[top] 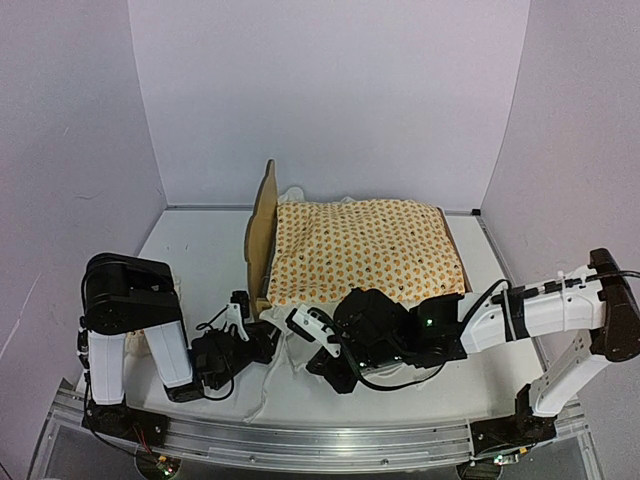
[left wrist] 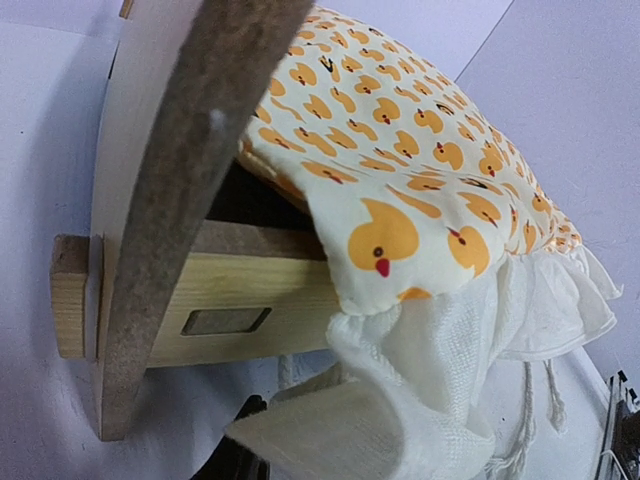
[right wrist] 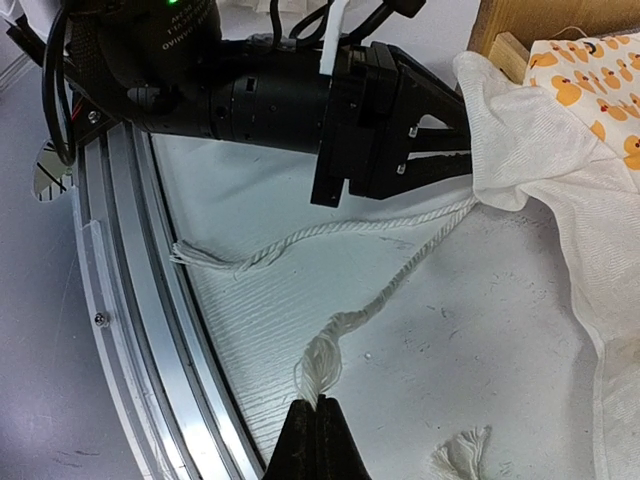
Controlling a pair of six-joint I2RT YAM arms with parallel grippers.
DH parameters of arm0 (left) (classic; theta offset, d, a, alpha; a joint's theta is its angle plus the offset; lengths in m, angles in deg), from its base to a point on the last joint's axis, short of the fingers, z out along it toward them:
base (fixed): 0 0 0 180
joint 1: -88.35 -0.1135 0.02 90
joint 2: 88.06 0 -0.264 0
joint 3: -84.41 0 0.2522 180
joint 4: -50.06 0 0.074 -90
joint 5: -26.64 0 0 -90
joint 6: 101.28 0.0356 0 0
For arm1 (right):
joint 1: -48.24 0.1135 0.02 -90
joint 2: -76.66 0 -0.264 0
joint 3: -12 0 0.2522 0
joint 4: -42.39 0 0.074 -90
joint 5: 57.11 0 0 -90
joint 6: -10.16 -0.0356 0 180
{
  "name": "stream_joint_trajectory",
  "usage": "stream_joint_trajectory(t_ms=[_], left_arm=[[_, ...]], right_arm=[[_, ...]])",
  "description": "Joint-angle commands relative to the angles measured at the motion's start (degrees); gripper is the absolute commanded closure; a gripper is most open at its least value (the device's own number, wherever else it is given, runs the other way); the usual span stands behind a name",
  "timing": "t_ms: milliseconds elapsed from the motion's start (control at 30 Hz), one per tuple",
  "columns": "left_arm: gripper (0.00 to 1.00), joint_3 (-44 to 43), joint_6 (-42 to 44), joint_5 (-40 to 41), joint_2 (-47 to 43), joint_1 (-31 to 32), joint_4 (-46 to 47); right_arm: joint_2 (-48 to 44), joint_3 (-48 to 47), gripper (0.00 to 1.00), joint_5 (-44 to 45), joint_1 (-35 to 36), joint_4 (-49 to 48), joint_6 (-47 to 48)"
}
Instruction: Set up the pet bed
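The pet bed (top: 262, 232) stands mid-table, its plywood headboard (left wrist: 170, 200) on the left. A duck-print mattress cover (top: 370, 250) lies over it, and its white ruffle (left wrist: 450, 340) hangs off the near corner. My left gripper (top: 268, 338) sits at that corner. Its fingers (right wrist: 430, 105) are a narrow gap apart against the ruffle (right wrist: 520, 140), and the ruffle hides whether cloth is pinched between them. My right gripper (right wrist: 320, 405) is low over the table in front of the bed, shut on the frayed end of a tie string (right wrist: 322, 365) that runs back to the cover.
A second tie string (right wrist: 290, 238) lies on the table toward the aluminium rail (right wrist: 130, 300) at the near edge. A loose tassel (right wrist: 458, 455) lies right of my right gripper. The left arm's body (right wrist: 200, 80) is close above the strings. White walls enclose the table.
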Motion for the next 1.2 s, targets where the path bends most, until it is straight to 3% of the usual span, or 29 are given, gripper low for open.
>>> stream_joint_trajectory(t_ms=[0,333,533,633,833,1167], left_arm=[[0.75,-1.95,-0.98,2.9,1.8,-0.42,1.78],[0.78,-5.06,-0.57,0.1,4.89,-1.8,1.5],[0.93,-4.79,-0.51,-0.7,4.72,-2.42,1.57],[1.0,-3.22,0.57,-1.32,2.33,-2.44,1.49],[1.0,3.04,0.74,-2.12,-6.54,-2.44,0.85],[1.0,3.76,-1.52,-7.54,-23.71,-2.58,-24.34]], right_arm=[[-2.44,-1.42,1.0,-0.2,-0.25,-1.86,0.48],[-2.61,-1.54,1.0,-0.21,-0.26,-1.82,0.67],[-2.95,-0.48,1.0,0.84,-0.25,-2.11,0.04],[-2.9,0.6,1.0,6.0,-0.26,-2.87,-1.53],[0.49,1.53,1.0,7.45,-2.56,-6.73,-5.09],[14.29,-9.4,1.0,-1.44,-7.2,-10.92,-0.59]])
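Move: The left hand, fingers partly open, has the white ruffle corner barely 2 cm ahead, 1 cm to its right and slightly below; the headboard's near lower corner is some 8 cm ahead and 2 cm left, at about its height. A loose cord trails with its middle roughly 9 cm back, 1 cm left, 6 cm below. From the right hand, already holding the other cord's end, the ruffle corner lies about 10 cm ahead, 10 cm left and 6 cm lower. Left fingers dip forward, pinch the ruffle corner, lift about 5 cm; right carries its cord 6 cm forward-down. ##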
